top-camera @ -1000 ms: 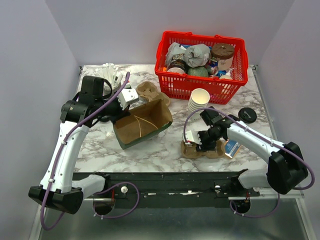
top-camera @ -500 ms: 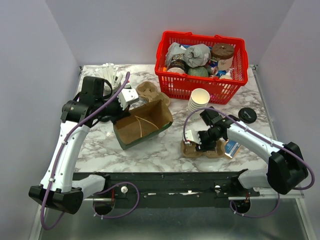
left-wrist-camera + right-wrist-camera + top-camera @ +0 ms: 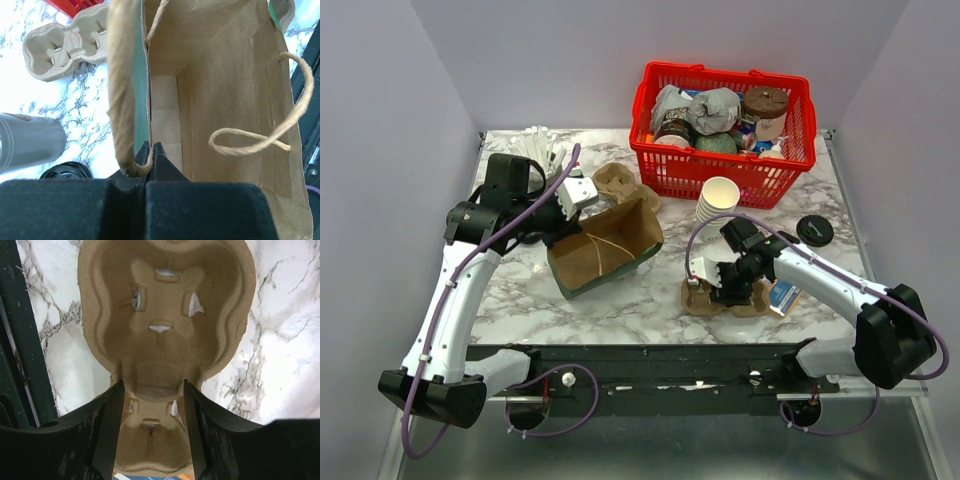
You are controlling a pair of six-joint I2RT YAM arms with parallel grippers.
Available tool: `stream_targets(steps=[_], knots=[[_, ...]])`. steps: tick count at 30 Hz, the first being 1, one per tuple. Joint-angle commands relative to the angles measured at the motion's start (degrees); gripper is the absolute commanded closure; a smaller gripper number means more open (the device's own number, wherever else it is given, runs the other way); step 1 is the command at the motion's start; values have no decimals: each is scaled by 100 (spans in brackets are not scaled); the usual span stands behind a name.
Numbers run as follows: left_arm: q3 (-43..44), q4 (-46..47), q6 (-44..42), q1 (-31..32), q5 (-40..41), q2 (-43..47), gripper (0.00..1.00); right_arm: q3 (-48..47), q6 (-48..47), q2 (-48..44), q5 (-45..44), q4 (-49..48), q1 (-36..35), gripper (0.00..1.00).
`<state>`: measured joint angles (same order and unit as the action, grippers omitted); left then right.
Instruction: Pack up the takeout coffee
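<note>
A brown paper bag [image 3: 605,250] is held upright over the marble table, mouth up. My left gripper [image 3: 572,196] is shut on the bag's near wall beside its twine handle [image 3: 120,100]; the bag's inside [image 3: 215,75] looks empty. A pulp cup carrier [image 3: 704,299] lies flat near the front edge. My right gripper [image 3: 720,283] straddles the carrier's [image 3: 165,305] narrow waist, fingers [image 3: 112,430] open. A stack of white paper coffee cups [image 3: 719,198] stands behind the right arm.
A red basket [image 3: 720,172] full of groceries fills the back right. A second pulp carrier [image 3: 620,183] lies behind the bag. A black lid [image 3: 814,231] lies behind the right arm, a blue carton [image 3: 783,295] in front of it. White sticks [image 3: 542,146] sit back left.
The right gripper's fingers have eased slightly wider over the carrier. The bag and the left arm have barely shifted.
</note>
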<state>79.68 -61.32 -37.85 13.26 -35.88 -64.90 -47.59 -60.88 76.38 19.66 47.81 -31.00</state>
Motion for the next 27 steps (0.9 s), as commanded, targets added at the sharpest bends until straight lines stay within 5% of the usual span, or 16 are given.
stream_targets(steps=[1, 17, 20, 23, 25, 27], knots=[[-67, 129, 49, 19, -236, 48, 100, 119, 296, 35, -111, -228, -2, 40], [-198, 190, 84, 19, -244, 48, 100, 92, 824, 149, -147, -431, -81, 46], [-225, 199, 93, 19, -235, 48, 100, 154, 754, 149, -112, -413, -90, 56], [-242, 156, 67, 19, -270, 39, 100, 102, 744, 114, -77, -299, -90, 72], [-225, 103, 23, 19, -271, 31, 100, -205, 762, 9, 55, 7, -90, 95], [-155, 59, -30, 19, -288, 48, 100, -695, 867, -61, 134, 245, -90, 99]])
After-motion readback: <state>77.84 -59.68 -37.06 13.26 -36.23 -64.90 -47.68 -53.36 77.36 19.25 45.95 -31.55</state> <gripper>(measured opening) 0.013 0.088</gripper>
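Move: Just under the right fingers, about 1 cm lower and centred on them, lies the narrow waist of the pulp cup tray. From this hand the blue card sits level and some 16 cm to the right, the paper cup stack about 18 cm ahead and 2 cm left, and the held bag's mouth roughly 26 cm left, 9 cm farther out and well above. From the left hand the tray is about 33 cm right, 8 cm back and 24 cm lower. Closing on the tray's waist is the main act: the right hand first sinks and edges left by about half a centimetre each while turning some 5 degrees clockwise, then its half-open fingers shut almost fully, pinching the thin pulp from the front and back sides, with a hint of lift at the end. The left hand keeps its pinch on the bag's rim and handle, easing down less than a centimetre. ##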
